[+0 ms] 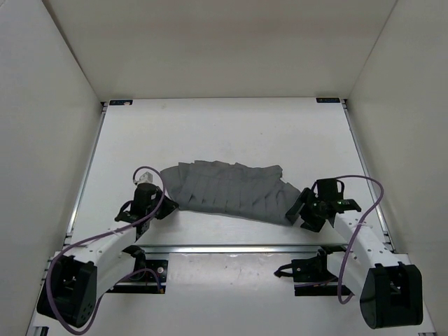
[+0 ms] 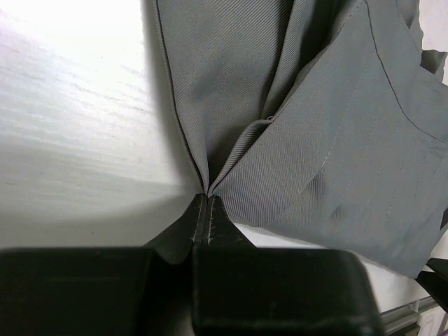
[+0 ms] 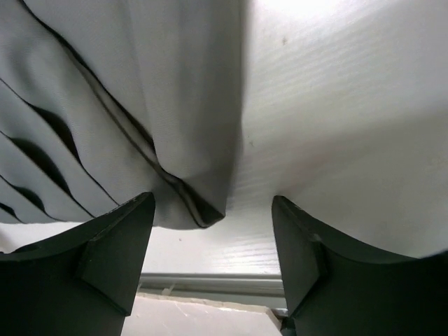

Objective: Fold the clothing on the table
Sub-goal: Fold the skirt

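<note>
The clothing, a dark grey pleated garment, lies spread across the middle of the white table. My left gripper is at its left end. In the left wrist view the left gripper is shut on a pinched edge of the clothing, and the fabric gathers into the tips. My right gripper is at the garment's right end. In the right wrist view the right gripper stands open. A folded corner of the clothing sits between its fingers, touching neither.
A metal rail runs along the table's near edge, also visible just below the right gripper as the rail. White walls enclose the table on three sides. Purple cables loop off both arms.
</note>
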{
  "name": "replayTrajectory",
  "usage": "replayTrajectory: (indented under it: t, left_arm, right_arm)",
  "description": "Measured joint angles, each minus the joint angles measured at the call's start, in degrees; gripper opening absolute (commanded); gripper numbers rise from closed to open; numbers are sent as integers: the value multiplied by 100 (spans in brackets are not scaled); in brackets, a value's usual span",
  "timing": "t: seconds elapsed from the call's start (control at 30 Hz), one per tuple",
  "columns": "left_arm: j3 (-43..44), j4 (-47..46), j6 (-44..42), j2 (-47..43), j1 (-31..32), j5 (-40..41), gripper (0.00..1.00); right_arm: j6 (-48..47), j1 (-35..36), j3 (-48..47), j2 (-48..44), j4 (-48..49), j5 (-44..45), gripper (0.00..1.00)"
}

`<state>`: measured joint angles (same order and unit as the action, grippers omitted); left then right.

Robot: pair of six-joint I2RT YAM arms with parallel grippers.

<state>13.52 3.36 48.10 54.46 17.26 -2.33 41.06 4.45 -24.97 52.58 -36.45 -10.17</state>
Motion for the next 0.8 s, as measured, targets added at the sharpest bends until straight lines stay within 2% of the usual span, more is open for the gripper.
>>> replayTrajectory:
  t: [0.23,0.3,0.37,0.4,0.43,0.6,0.7,0.8]
  left_arm:
    - [-238,0,116,-153,13,-7,0]
    - [-267,-13,133,-181,11,-7,0]
    - [-275,-15,136,-197,11,-7,0]
    - [-278,-13,136,-208,11,-7,0]
    - [-278,-11,136,-219,11,-7,0]
    - [-278,9,131,-271,11,-7,0]
    - [-273,-50,131,-164,31,-7,0]
    - [-42,-260,129,431,234,-35,0]
  right_arm:
    - [378,455,295,-173,461,-216,61]
    - [461,509,369,-175,643,-337,58]
    - [525,533,415,-96,815,-411,44]
    - [551,557,446,-26,914,-444,26]
    - [551,579,470,44,1010,-492,2]
    - [549,496,557,326,1298,-741,0]
    - [295,-7,426,348,1158,-826,0]
    - [-155,-638,-195,544,861,-769,0]
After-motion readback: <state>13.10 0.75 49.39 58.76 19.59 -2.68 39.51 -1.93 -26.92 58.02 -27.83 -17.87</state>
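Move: The skirt's near right corner, loose on the table, lies about 3 cm to the right hand's left, 1 cm nearer the base and 2 cm below. From that hand, the folded skirt's middle is some 18 cm left and 9 cm ahead, its far right corner about 5 cm left and 15 cm ahead, and the front rail 7 cm back. For the left hand, already pinching the near left corner, the loose corner is roughly 31 cm right and 5 cm back. The skirt's loose near right corner gets pinched: the right hand slides about 4 cm left over it with fingers open, sinks about 1 cm and shuts, rolling some 10 degrees, left side up. It then pulls the corner back right and forward about 4 cm each, rising nearly 3 cm. The left hand keeps its grip, settling about 1 cm back and down, with a late nudge right. ##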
